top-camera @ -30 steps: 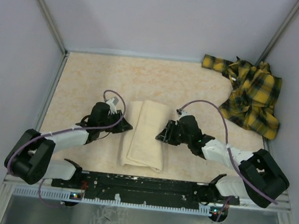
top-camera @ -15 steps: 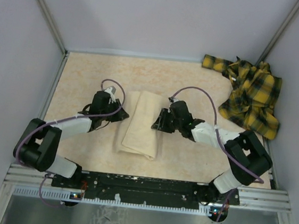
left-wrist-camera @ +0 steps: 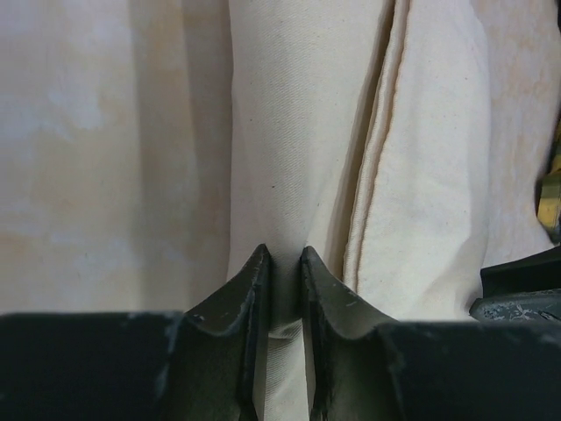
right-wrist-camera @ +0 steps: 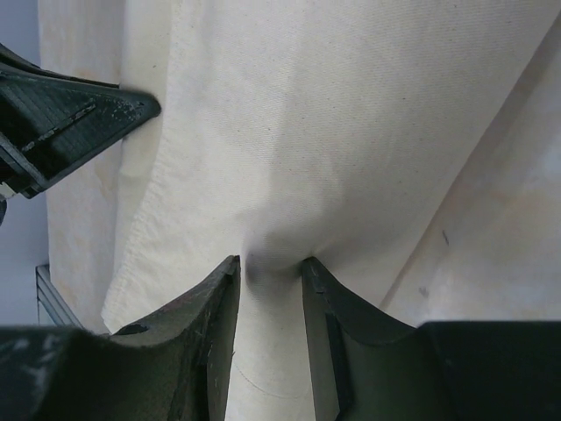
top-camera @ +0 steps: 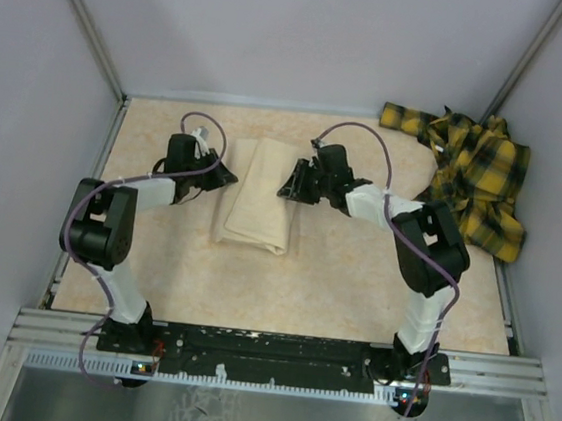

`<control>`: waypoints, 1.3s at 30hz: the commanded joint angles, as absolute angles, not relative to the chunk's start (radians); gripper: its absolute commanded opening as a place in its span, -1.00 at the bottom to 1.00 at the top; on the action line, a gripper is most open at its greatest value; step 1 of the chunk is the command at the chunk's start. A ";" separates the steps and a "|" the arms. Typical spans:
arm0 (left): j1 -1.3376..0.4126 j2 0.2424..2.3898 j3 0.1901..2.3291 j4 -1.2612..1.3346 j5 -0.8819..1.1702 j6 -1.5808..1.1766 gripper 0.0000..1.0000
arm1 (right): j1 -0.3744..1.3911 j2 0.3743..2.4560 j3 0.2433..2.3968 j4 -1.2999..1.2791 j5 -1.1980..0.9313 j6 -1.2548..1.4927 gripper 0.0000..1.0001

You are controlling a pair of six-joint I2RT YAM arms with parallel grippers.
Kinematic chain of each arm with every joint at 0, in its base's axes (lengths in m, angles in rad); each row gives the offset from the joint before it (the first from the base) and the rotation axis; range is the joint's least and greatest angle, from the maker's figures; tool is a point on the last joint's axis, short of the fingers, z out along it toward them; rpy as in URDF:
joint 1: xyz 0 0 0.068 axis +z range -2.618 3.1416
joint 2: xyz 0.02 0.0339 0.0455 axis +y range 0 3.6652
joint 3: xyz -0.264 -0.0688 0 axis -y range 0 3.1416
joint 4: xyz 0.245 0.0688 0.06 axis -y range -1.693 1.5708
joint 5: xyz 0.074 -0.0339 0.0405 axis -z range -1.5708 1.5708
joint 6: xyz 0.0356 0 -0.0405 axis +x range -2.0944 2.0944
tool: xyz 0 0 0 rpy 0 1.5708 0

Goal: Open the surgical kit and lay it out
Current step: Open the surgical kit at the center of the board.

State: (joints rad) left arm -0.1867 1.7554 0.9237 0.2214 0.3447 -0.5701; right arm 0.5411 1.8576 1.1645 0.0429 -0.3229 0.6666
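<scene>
The surgical kit shows only as its pale beige cloth wrap (top-camera: pixel 256 193), folded into a long bundle on the table's far middle. My left gripper (top-camera: pixel 226 177) is shut on the wrap's left edge (left-wrist-camera: pixel 289 175). My right gripper (top-camera: pixel 285 188) is shut on the wrap's right edge (right-wrist-camera: pixel 289 132); a pinch of cloth bulges between its jaws. In the right wrist view the left gripper's fingertip (right-wrist-camera: pixel 131 110) shows across the cloth. The steel tray and the metal instruments are hidden.
A yellow-and-black plaid cloth (top-camera: pixel 470 180) lies crumpled in the far right corner. The beige marbled tabletop (top-camera: pixel 303 283) is bordered by purple walls on three sides. Both arms reach far forward, their cables looping above them.
Both grippers have carried the wrap away from the bases toward the far side of the table. The arms are now stretched out. The grip on both edges has tightened.
</scene>
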 commanded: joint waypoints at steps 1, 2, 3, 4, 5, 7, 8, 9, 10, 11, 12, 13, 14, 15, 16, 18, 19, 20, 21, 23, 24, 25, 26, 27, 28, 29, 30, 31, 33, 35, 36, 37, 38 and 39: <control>-0.181 1.833 1.029 0.296 0.442 -0.586 -0.53 | 0.514 1.949 1.325 0.098 -0.398 0.646 -0.31; -0.176 1.849 1.043 0.300 0.444 -0.587 -0.53 | 0.506 1.973 1.351 0.097 -0.407 0.647 -0.31; -0.170 1.864 1.057 0.307 0.448 -0.590 -0.54 | 0.499 1.995 1.374 0.094 -0.417 0.647 -0.31; -0.164 1.879 1.073 0.309 0.453 -0.592 -0.54 | 0.493 2.019 1.399 0.091 -0.423 0.649 -0.31; -0.157 1.892 1.089 0.306 0.456 -0.591 -0.54 | 0.487 2.038 1.421 0.088 -0.432 0.649 -0.32; -0.147 1.917 1.125 0.300 0.459 -0.590 -0.55 | 0.478 2.074 1.466 0.080 -0.443 0.647 -0.32; -0.141 1.928 1.138 0.295 0.460 -0.588 -0.55 | 0.475 2.098 1.488 0.075 -0.450 0.645 -0.32; -0.137 1.937 1.153 0.293 0.461 -0.589 -0.55 | 0.472 2.114 1.510 0.070 -0.457 0.645 -0.32; -0.131 1.945 1.165 0.294 0.463 -0.589 -0.55 | 0.469 2.131 1.532 0.066 -0.465 0.645 -0.32; -0.126 1.955 1.177 0.294 0.466 -0.591 -0.55 | 0.468 2.146 1.552 0.061 -0.473 0.646 -0.32; -0.121 1.965 1.193 0.291 0.472 -0.592 -0.55 | 0.467 2.159 1.569 0.058 -0.478 0.645 -0.32; -0.115 1.975 1.207 0.287 0.476 -0.591 -0.56 | 0.466 2.171 1.585 0.056 -0.482 0.646 -0.32; -0.110 1.984 1.222 0.284 0.480 -0.591 -0.56 | 0.466 2.181 1.597 0.057 -0.487 0.650 -0.32; -0.105 1.996 1.237 0.277 0.483 -0.590 -0.56 | 0.467 2.189 1.606 0.060 -0.490 0.654 -0.32; -0.100 2.004 1.251 0.274 0.487 -0.589 -0.57 | 0.467 2.199 1.614 0.063 -0.494 0.658 -0.32; -0.091 2.016 1.274 0.269 0.495 -0.589 -0.58 | 0.466 2.212 1.625 0.072 -0.503 0.669 -0.32; -0.088 2.019 1.282 0.266 0.499 -0.588 -0.58 | 0.467 2.216 1.628 0.077 -0.506 0.672 -0.32; -0.084 2.020 1.289 0.264 0.500 -0.588 -0.58 | 0.467 2.220 1.630 0.079 -0.507 0.675 -0.32; -0.084 2.017 1.294 0.259 0.504 -0.586 -0.58 | 0.466 2.224 1.634 0.079 -0.509 0.675 -0.32; -0.082 1.997 1.291 0.251 0.503 -0.584 -0.58 | 0.466 2.223 1.637 0.073 -0.510 0.670 -0.32; -0.081 1.982 1.287 0.250 0.504 -0.584 -0.56 | 0.466 2.218 1.635 0.069 -0.509 0.668 -0.32; -0.083 1.966 1.281 0.246 0.501 -0.581 -0.52 | 0.465 2.207 1.629 0.068 -0.508 0.663 -0.31; -0.081 1.947 1.275 0.240 0.493 -0.579 -0.47 | 0.464 2.191 1.619 0.066 -0.503 0.660 -0.28; -0.081 1.927 1.270 0.235 0.488 -0.578 -0.44 | 0.463 2.170 1.609 0.059 -0.495 0.654 -0.22; -0.081 1.909 1.264 0.233 0.485 -0.579 -0.41 | 0.461 2.145 1.595 0.046 -0.478 0.643 -0.12; -0.080 1.891 1.260 0.227 0.485 -0.579 -0.37 | 0.460 2.121 1.587 0.030 -0.460 0.629 0.02; -0.080 1.874 1.258 0.219 0.483 -0.581 -0.29 | 0.460 2.093 1.576 0.013 -0.434 0.615 0.18; -0.078 1.855 1.258 0.209 0.482 -0.582 -0.23 | 0.460 2.058 1.566 -0.003 -0.412 0.594 0.34; -0.079 1.815 1.255 0.183 0.475 -0.581 -0.09 | 0.462 1.993 1.543 -0.033 -0.375 0.567 0.65; -0.079 1.767 1.248 0.159 0.466 -0.584 0.11 | 0.468 1.937 1.521 -0.061 -0.343 0.545 0.67; -0.079 1.743 1.241 0.144 0.461 -0.586 0.22 | 0.474 1.914 1.518 -0.090 -0.319 0.533 0.67; -0.078 1.717 1.233 0.126 0.453 -0.586 0.34 | 0.483 1.894 1.519 -0.125 -0.293 0.515 0.68; -0.078 1.690 1.226 0.106 0.444 -0.584 0.51 | 0.495 1.879 1.528 -0.162 -0.270 0.490 0.68; -0.079 1.661 1.216 0.087 0.436 -0.583 0.91 | 0.512 1.872 1.544 -0.213 -0.240 0.465 0.68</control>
State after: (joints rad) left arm -0.0769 1.7687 1.2457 0.1505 0.4484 -0.5846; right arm 0.4725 1.9911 1.5120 -0.0883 -0.3580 0.5686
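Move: Pinched by its two long edges, the surgical kit has its middle about 6 cm to the left hand's right and 3 cm back, and about 6 cm to the right hand's left and 1 cm ahead, a couple of centimetres below both. The board's back edge runs some 25 cm straight ahead of the left hand; the plaid cloth lies roughly 40 cm to the right hand's right and 9 cm farther out. Sliding the surgical kit outward towards the board's back edge, both hands keep their hold and go forward about 10 cm at nearly level height, drifting a little left and slowing to a stop. Both then open wide and come free: the left rises some 11 cm, its fingers tipping up; the right lifts about 5 cm, easing back and right. ##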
